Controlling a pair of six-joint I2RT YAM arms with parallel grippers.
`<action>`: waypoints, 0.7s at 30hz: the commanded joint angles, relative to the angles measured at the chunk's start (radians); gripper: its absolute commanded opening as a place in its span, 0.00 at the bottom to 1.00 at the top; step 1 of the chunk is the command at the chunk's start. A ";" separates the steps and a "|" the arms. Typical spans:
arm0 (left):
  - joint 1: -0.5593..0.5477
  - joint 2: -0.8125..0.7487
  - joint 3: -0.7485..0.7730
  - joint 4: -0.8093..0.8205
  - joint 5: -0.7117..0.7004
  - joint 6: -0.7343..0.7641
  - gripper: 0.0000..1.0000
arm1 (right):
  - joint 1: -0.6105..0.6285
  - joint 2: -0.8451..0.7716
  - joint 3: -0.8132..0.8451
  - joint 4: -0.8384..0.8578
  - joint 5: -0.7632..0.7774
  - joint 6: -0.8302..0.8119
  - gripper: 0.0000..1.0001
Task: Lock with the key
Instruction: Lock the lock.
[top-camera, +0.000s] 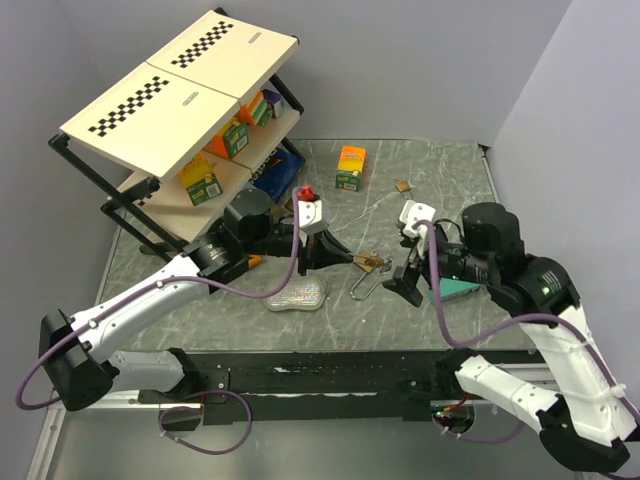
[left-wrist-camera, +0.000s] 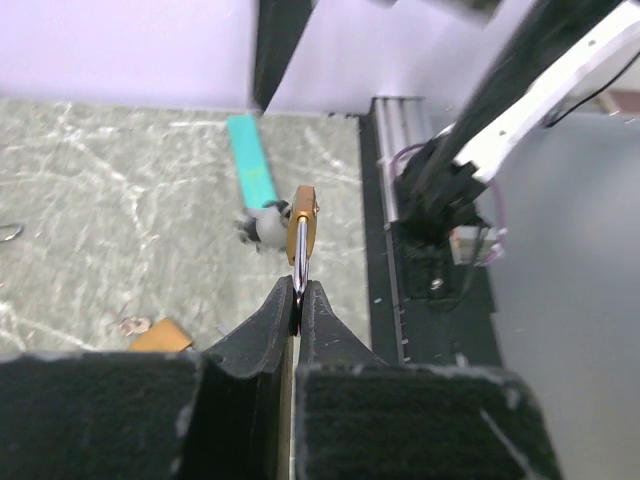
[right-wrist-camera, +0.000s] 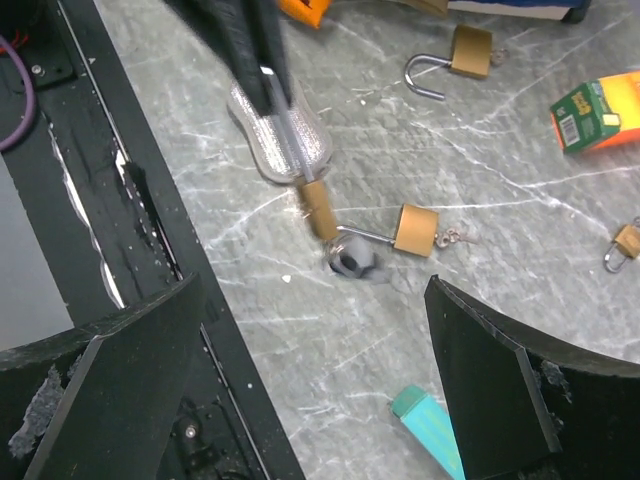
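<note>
My left gripper is shut on the steel shackle of a brass padlock, which it holds edge-on above the table. A grey-headed key hangs at that padlock's body. In the right wrist view the same padlock and key show just beyond my right gripper. This gripper is open and holds nothing. In the top view the left gripper and right gripper face each other mid-table, a short gap apart.
A second brass padlock with an open shackle lies on the table beside the held one. A third padlock, a glittery pouch, a teal block, an orange-green box and a shelf rack surround them.
</note>
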 joint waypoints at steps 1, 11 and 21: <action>0.009 -0.042 0.071 0.004 0.086 -0.081 0.01 | -0.005 0.023 0.018 0.023 -0.021 0.023 0.99; 0.009 -0.063 0.072 -0.016 0.123 -0.115 0.01 | -0.005 -0.037 -0.074 0.174 -0.177 0.047 0.80; 0.009 -0.088 0.048 0.027 0.127 -0.158 0.01 | -0.005 0.014 -0.066 0.168 -0.240 0.023 0.75</action>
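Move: The key, in the padlock that the left gripper already holds by its shackle, lies some 4 cm to the right hand's left, about 1 cm farther out and 3 cm lower. From the left hand, the padlock body is about 5 cm to the right and the key about 8 cm, both roughly level fore and aft. On the table some 15 cm below, another padlock lies about 5 cm right of the left hand and 6 cm farther out. Keep the left fingers shut on the shackle and lift the padlock about 3 cm while drawing it back by as much. Bring the right gripper left to meet it, some 3 cm, easing slightly back as well and turning about 10 degrees counter-clockwise, and narrow its wide-open fingers by about a quarter around the key end without pinching yet. ##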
